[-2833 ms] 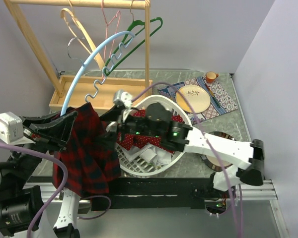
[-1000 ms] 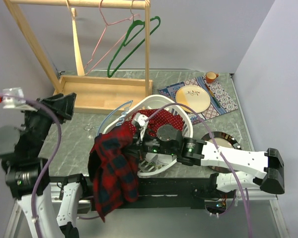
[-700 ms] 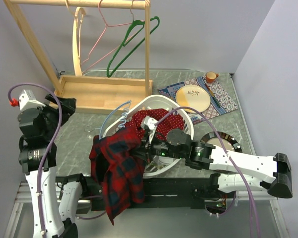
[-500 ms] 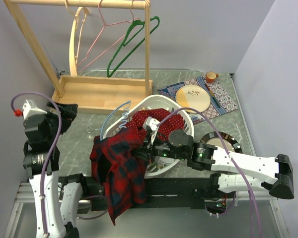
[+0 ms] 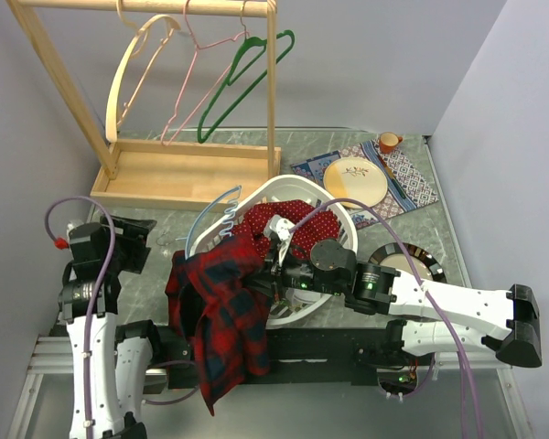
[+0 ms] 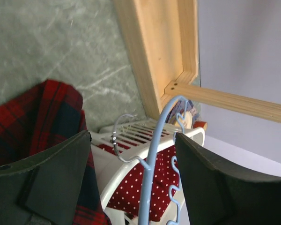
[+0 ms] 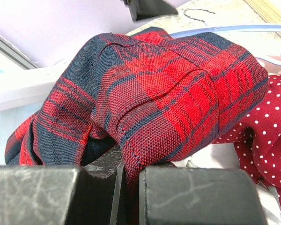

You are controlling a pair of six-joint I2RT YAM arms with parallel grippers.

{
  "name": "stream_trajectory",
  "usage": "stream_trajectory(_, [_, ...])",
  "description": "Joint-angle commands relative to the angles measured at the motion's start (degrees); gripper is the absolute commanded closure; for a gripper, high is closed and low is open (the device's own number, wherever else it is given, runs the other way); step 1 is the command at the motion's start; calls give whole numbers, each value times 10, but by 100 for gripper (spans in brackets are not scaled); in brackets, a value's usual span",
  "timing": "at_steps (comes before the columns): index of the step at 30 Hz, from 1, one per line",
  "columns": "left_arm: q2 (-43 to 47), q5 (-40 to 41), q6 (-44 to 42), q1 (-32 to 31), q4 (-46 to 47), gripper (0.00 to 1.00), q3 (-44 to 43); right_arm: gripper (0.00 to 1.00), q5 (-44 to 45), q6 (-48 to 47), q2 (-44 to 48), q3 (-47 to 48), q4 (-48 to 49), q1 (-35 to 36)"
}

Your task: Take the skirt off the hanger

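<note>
The red and navy plaid skirt drapes over the left rim of the white basket and hangs past the table's front edge. My right gripper is shut on a fold of it. The light blue hanger stands at the basket's left rim, its lower part still in the skirt. At the table's left, my left gripper is open and points at the hanger from a short way off, holding nothing.
A red polka-dot cloth fills the basket. The wooden rack's tray base stands behind, with wood, pink and green hangers above. A plate, an orange cup and a dark disc sit to the right.
My left arm has dropped back toward the near left edge with its jaws open. The wooden hanger on the rack has swung. The right gripper closed on the skirt and moved down and to the right, then held still.
</note>
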State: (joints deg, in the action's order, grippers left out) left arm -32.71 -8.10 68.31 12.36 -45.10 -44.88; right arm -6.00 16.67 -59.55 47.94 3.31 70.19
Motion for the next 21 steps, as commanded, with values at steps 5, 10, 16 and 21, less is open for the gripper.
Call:
stream_trajectory(5, [10, -71, 78, 3, 47, 31, 62, 100, 21, 0, 1, 31, 46, -2])
stream_trajectory(10, [22, -72, 100, 2, 76, 47, 81, 100, 15, 3, -9, 35, 51, -2])
stream_trajectory(16, [34, -90, 108, 2, 115, 81, 88, 100, 6, 1, -15, 51, 45, -3])
stream_trajectory(21, [31, -75, 103, 2, 102, 93, 74, 100, 2, 0, -14, 58, 44, -2])
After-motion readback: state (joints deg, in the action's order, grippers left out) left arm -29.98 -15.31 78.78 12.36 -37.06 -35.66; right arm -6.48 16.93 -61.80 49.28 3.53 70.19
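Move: The metal hook of the blue hanger in the plaid skirt sits just off the left fingertips, about 4 cm right, 1 cm ahead and 2 cm below. The blue hanger's middle is some 10 cm right, 3 ahead and 4 lower; the skirt hangs about 14 right, 12 back and 6 lower, the basket's middle roughly 26 right, level, 16 below. From the right hand, already holding the skirt, the hook is around 17 cm left, 4 ahead and 5 lower. The blue hanger's hook is met by the open left hand, which sinks some 3.5 cm while sliding about 2 cm to the right, then eases back up a little over 1 cm. Its left side dips roughly 10 degrees as the fingers close from wide open to nearly shut, pinching the hook near its tip. The right hand stays almost in place and keeps its grip on the skirt. ##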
